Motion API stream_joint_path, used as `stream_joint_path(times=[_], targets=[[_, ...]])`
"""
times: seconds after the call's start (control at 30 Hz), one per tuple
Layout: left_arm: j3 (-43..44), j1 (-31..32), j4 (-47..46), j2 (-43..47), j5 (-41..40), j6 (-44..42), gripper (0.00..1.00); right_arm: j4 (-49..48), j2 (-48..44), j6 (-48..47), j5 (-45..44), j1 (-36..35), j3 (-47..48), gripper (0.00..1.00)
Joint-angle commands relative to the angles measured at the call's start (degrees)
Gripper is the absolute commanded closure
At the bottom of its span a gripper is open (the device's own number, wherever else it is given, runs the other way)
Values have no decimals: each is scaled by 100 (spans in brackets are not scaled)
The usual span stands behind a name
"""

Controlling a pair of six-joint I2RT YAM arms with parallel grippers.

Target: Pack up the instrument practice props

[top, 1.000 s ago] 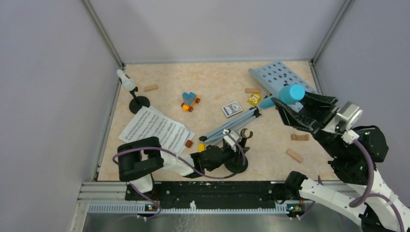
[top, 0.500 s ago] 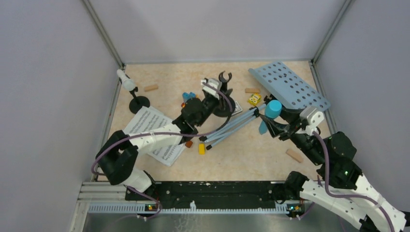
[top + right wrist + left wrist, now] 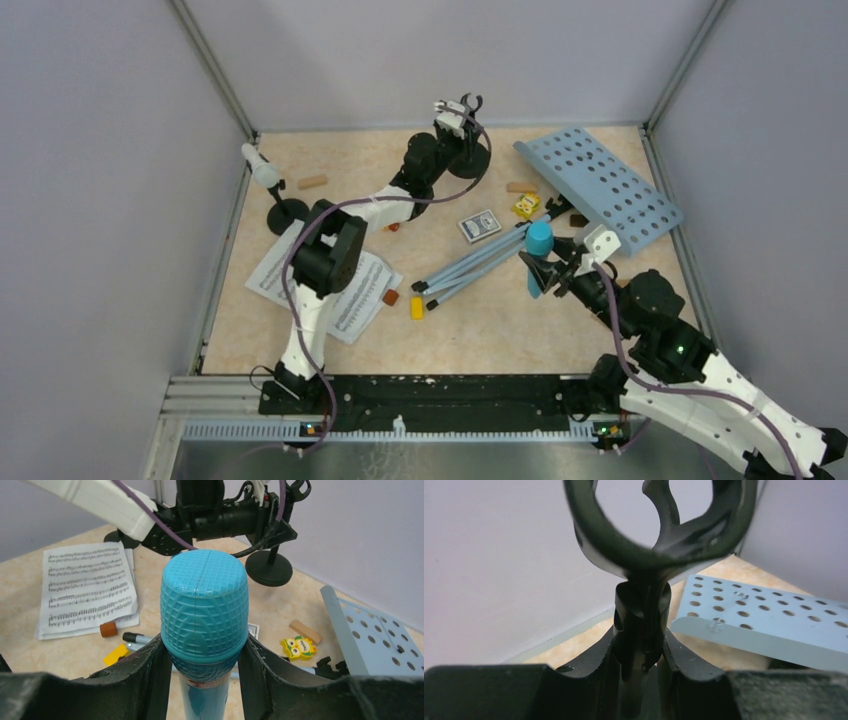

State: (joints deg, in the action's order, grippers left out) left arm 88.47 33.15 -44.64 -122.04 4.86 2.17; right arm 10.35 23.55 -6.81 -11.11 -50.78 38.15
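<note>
My left gripper (image 3: 460, 128) is shut on the stem of a black round-based holder (image 3: 470, 158) at the far back of the table. In the left wrist view the stem (image 3: 641, 630) sits between the jaws, with the holder's clip ring above. My right gripper (image 3: 547, 272) is shut on the blue microphone (image 3: 540, 238), held upright next to the tripod legs (image 3: 470, 265); its head fills the right wrist view (image 3: 204, 605). The light-blue perforated rack (image 3: 600, 185) lies at back right. Sheet music (image 3: 320, 280) lies at left. The white microphone (image 3: 262, 170) sits in the second holder (image 3: 290, 212).
A card deck (image 3: 480, 225), a yellow owl toy (image 3: 526, 206), wooden blocks (image 3: 312, 182), a yellow block (image 3: 417, 307) and a brown cylinder (image 3: 391, 297) lie scattered. Grey walls close the back and sides. The left arm (image 3: 100, 500) stretches across the middle.
My left arm carried the black holder from the near edge to the far back. My right arm came down and leftward with the blue microphone toward the tripod.
</note>
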Motion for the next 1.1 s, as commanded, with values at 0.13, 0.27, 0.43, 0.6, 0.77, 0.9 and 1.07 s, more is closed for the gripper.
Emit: stream_joint_path(times=[0.13,0.27,0.43,0.6,0.77,0.9,1.07], targets=[[1978,-390,-553,-1555,503,221,100,-429,114,229,-63,-19,-346,100],[2389,-449,-535,-2047,637,379,100,-582,142,267,-67,-19,-531,100],[2112,-450,-528,-2082,798,504,94,-691,199,283,-122,-19,-620,100],[1298,-446,-582,-1644,915,609,19,-604,269,466,-255,-19,-485,100],[490,-443,-438,-876,793,592,1,-242,376,1068,-509,-20,-116,100],[-228,-442,-125,-38,588,533,1,142,453,1439,-786,-20,330,100],[-1219,-445,589,1337,453,480,1,614,584,2080,-1379,-22,802,100]])
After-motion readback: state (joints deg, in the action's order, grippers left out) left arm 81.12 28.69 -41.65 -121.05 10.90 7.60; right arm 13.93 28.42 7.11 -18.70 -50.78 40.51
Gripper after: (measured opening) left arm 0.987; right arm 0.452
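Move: The left hand holds the black stand above the back of the table; the bare spot it is taking it to lies about 8 cm ahead, in line sideways and some 23 cm down. From that hand the wood block at table level is about 4 cm ahead and 14 cm right, the yellow toy level with it and 15 cm right, and the card pack 5 cm back and 3 cm right. From the right hand, which holds the blue microphone, that spot is roughly 43 cm ahead, 17 cm left and 28 cm below. The left hand carries the black stand down about 11 cm and forward about 8 cm to set its round base on the bare spot, then opens its fingers wide off the pole and draws straight back some 8 cm, first sinking a little more, then rising about 7 cm and easing left. The right hand keeps its pinch on the blue microphone, sinking about 5 cm and then climbing most of the way back while the wrist tips its fingers down roughly 10 degrees. ##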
